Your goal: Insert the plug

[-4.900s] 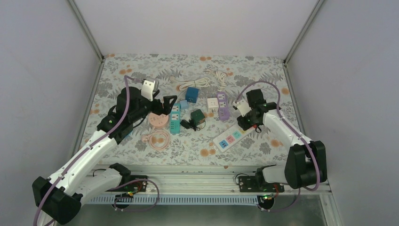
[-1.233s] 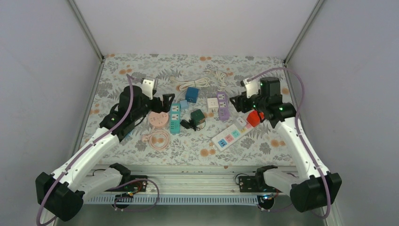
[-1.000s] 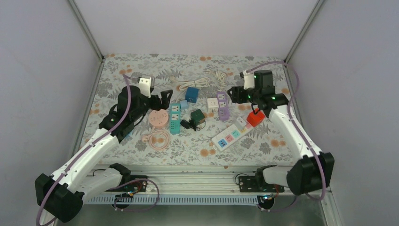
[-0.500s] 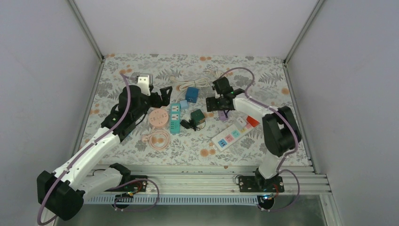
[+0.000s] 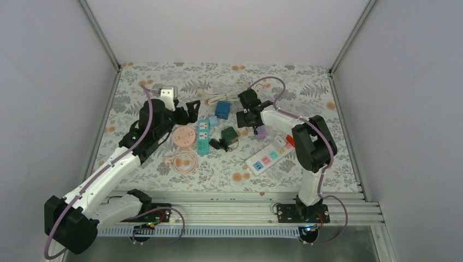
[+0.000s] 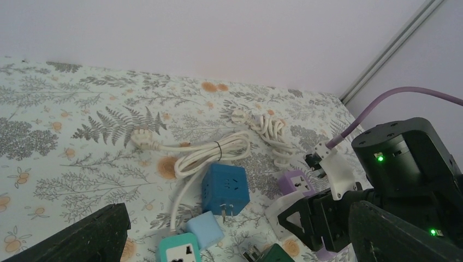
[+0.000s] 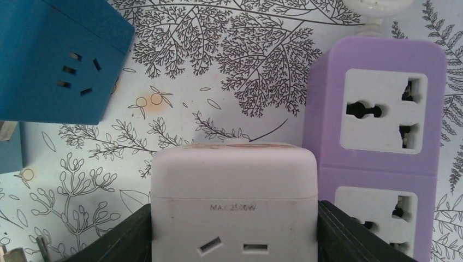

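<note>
A white cube plug [image 7: 233, 191] marked MAX 2500W lies on the floral mat between a blue cube adapter [image 7: 60, 60] and a purple socket strip [image 7: 377, 147]. My right gripper [image 7: 233, 229] is shut on it, a black finger flat against each side. From above, the right gripper [image 5: 247, 118] covers most of this plug. The left wrist view shows a corner of the white plug [image 6: 281, 204] under the right gripper [image 6: 314, 218]. My left gripper [image 5: 188, 112] hangs open left of the blue cube [image 5: 222, 109], holding nothing. A white power strip [image 5: 267, 158] with a red end carries a white plug.
A teal socket strip [image 5: 203, 136], a dark green adapter [image 5: 229, 135] and a pink round reel [image 5: 183, 137] lie near the middle. Coiled white cords [image 5: 229, 97] sit at the back. A light blue cube [image 6: 203, 229] lies beside the teal strip.
My right arm left the white plug in the white power strip, swung left to the white cube plug and its jaws narrowed onto it. The left arm barely moved.
</note>
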Controlling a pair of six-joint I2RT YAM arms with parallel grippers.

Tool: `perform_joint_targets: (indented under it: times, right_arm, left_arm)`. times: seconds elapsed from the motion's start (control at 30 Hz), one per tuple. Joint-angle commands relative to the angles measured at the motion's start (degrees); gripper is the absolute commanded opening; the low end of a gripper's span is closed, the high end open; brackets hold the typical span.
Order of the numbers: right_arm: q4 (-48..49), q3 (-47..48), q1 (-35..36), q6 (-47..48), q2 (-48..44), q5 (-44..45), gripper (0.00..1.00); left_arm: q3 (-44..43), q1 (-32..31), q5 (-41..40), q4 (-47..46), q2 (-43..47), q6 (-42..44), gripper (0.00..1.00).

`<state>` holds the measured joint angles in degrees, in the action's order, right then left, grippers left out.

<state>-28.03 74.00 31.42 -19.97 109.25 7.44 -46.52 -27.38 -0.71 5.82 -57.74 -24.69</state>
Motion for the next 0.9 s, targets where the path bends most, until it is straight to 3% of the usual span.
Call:
perform_joint_targets:
  times: [0.0,0.33,0.47,0.7,0.87]
  right_arm:
    - [0.23,2.09,0.66,-2.0,1.93,2.18,0.51]
    - [19.74,-8.24,0.71,0.26,-16.49,-8.16,0.49]
    - [24.06,-9.0,0.65,-4.2,-22.51,-13.82,0.49]
    - [30.57,-10.99,0.62,-25.87,-32.18,-22.36,0.5]
    - [30.77,-10.33,0.65,-35.59,-35.22,-27.0,0.5]
  left_arm:
    - [0.83,0.31,-0.76,-1.46,0.55,-0.89,1.0]
    - [4.54,0.23,8.33,-10.51,4.05,-2.72,1.0]
    - [5.36,-0.63,10.9,-14.49,3.13,-2.84,1.0]
    - [5.96,-6.34,2.02,-23.94,-1.3,-2.83,1.0]
    - [5.56,-14.53,-7.21,-34.09,-7.0,3.18,1.0]
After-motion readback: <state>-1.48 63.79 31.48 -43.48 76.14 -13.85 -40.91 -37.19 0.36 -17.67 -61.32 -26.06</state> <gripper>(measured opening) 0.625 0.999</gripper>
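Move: The right hand already grips the white adapter low over the table. The open left gripper it heads for is about 16 cm to its left, 9 cm back and 22 cm higher. Beside it are the purple strip, 4 cm right and level; the blue adapter, 9 cm left and 4 cm ahead; and the green adapter, 6 cm left and 4 cm back. From the left hand, the white adapter is roughly 9 cm ahead, 16 cm right and 22 cm down. Up and fast, after a brief hold, the right arm lifts the gripped white adapter some 27 cm, drifting a little left and back. Its wrist rolls about 50 degrees, so the fingers swing from pointing down towards the left gripper. The left hand, fingers still wide open, comes about 7 cm right and slightly up to meet it, turning a little clockwise. ##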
